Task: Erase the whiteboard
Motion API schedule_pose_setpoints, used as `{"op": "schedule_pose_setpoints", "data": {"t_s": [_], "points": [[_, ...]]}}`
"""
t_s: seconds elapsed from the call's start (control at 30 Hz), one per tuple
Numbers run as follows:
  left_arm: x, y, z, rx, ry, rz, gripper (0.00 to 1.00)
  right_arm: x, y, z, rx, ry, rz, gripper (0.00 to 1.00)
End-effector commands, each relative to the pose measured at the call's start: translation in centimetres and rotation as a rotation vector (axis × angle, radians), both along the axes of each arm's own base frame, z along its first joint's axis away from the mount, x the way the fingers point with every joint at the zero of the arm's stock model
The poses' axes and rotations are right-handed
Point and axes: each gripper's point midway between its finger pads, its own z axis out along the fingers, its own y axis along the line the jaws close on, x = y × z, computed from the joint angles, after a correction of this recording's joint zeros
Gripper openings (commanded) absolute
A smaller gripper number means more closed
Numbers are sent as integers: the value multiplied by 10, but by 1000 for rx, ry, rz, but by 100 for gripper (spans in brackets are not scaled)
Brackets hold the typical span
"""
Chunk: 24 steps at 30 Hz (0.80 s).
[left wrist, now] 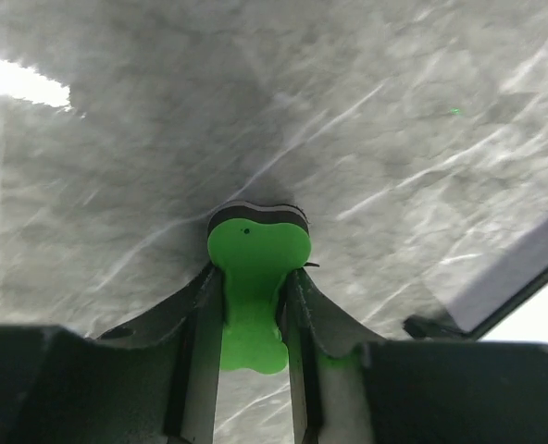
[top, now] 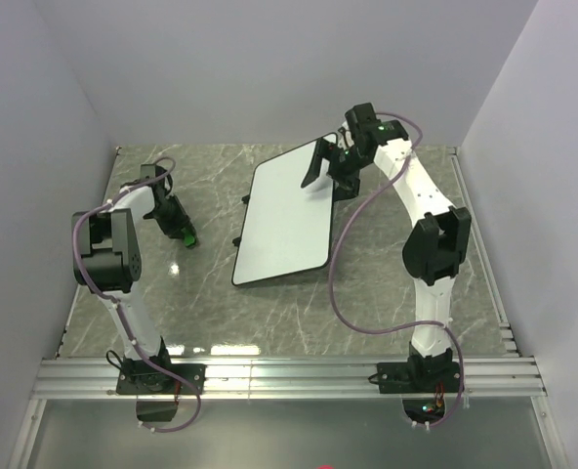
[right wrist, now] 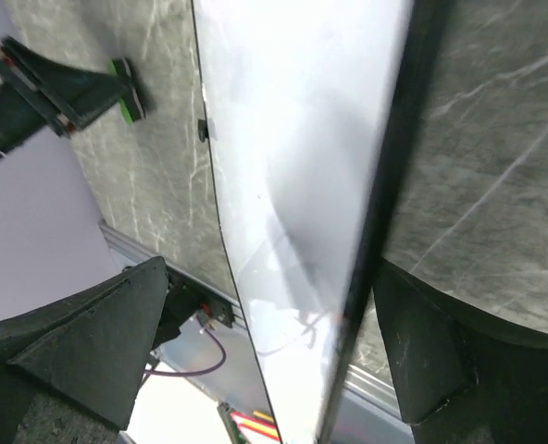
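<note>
The whiteboard (top: 284, 225) lies on the marble table, slightly angled, and its face looks plain white with no marks that I can see. My right gripper (top: 328, 174) stands open at the board's far edge. In the right wrist view the whiteboard (right wrist: 292, 139) runs between the spread fingers (right wrist: 89, 342) without touching them. To the left of the board and apart from it, my left gripper (top: 184, 233) is low over the table. It is shut on a green eraser (left wrist: 254, 277), whose dark felt end points at the marble. One corner of the whiteboard (left wrist: 542, 305) shows at the right of the left wrist view.
Grey walls close in the table on the left, back and right. An aluminium rail (top: 289, 376) carrying both arm bases runs along the near edge. A purple cable (top: 338, 264) loops from the right arm over the table beside the board.
</note>
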Motion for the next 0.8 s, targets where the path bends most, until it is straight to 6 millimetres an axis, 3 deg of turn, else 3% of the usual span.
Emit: {"op": "schedule_pose_setpoints", "data": {"t_s": [0.0,0.07,0.27,0.4,0.43,0.47,0.5,0.53,0.57,0.6,0.63,0.67,0.73,0.77], "points": [[-9,16,7,108,-8,0,32,-1,-21,50,12,-121,-27,98],[-10,19,7,135,-4,2,47,-2,-27,60,-1,-162,-34,98],[-11,14,15,168,-13,-19,76,-13,-47,92,-57,-332,-56,99],[-12,14,24,187,-19,-14,82,-29,-63,118,-74,-464,-108,99],[-10,14,30,189,-31,-9,84,-24,-69,128,-83,-527,-142,99],[-10,13,42,183,-57,-6,83,-28,-74,122,-99,-533,-159,99],[-5,12,54,176,-91,10,84,-40,-80,140,-86,-603,-183,99],[-2,9,68,163,-131,17,84,-36,-81,153,-65,-687,-205,100],[1,7,97,151,-217,25,85,-39,-89,132,-101,-674,-230,100],[7,2,115,122,-290,30,85,-47,-93,147,-85,-740,-244,100],[10,0,132,114,-350,36,85,-51,-96,142,-95,-744,-247,100],[7,-2,165,110,-448,44,85,-54,-101,138,-115,-744,-260,100],[6,-6,193,100,-579,48,85,-67,-109,131,-128,-727,-270,100],[-5,-10,227,101,-688,50,85,-78,-104,132,-99,-729,-217,100]]}}
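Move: Pinched in the left fingers, the green eraser lies about 1 cm below that hand's point, just over or on the bare table; the nearer black knob is some 14 cm to the right and about level, the whiteboard's middle roughly 27 cm right, level fore and aft, 8 cm higher. From the open right hand at the board's raised right edge, the board's middle lies about 9 cm left, 4 cm back, 7 cm lower; the eraser is some 37 cm left, 2 cm back, 18 cm below. Opening wide around the green eraser almost in place, the left fingers let go of it on the table, with a small shift back and left and a slight roll, then lift away ever faster, about 13 cm straight up, tips swinging forward. The right hand, already wide open, leaves the whiteboard's right edge up, right and back, about 12 cm higher, its fingers tilting forward some 35 degrees. ##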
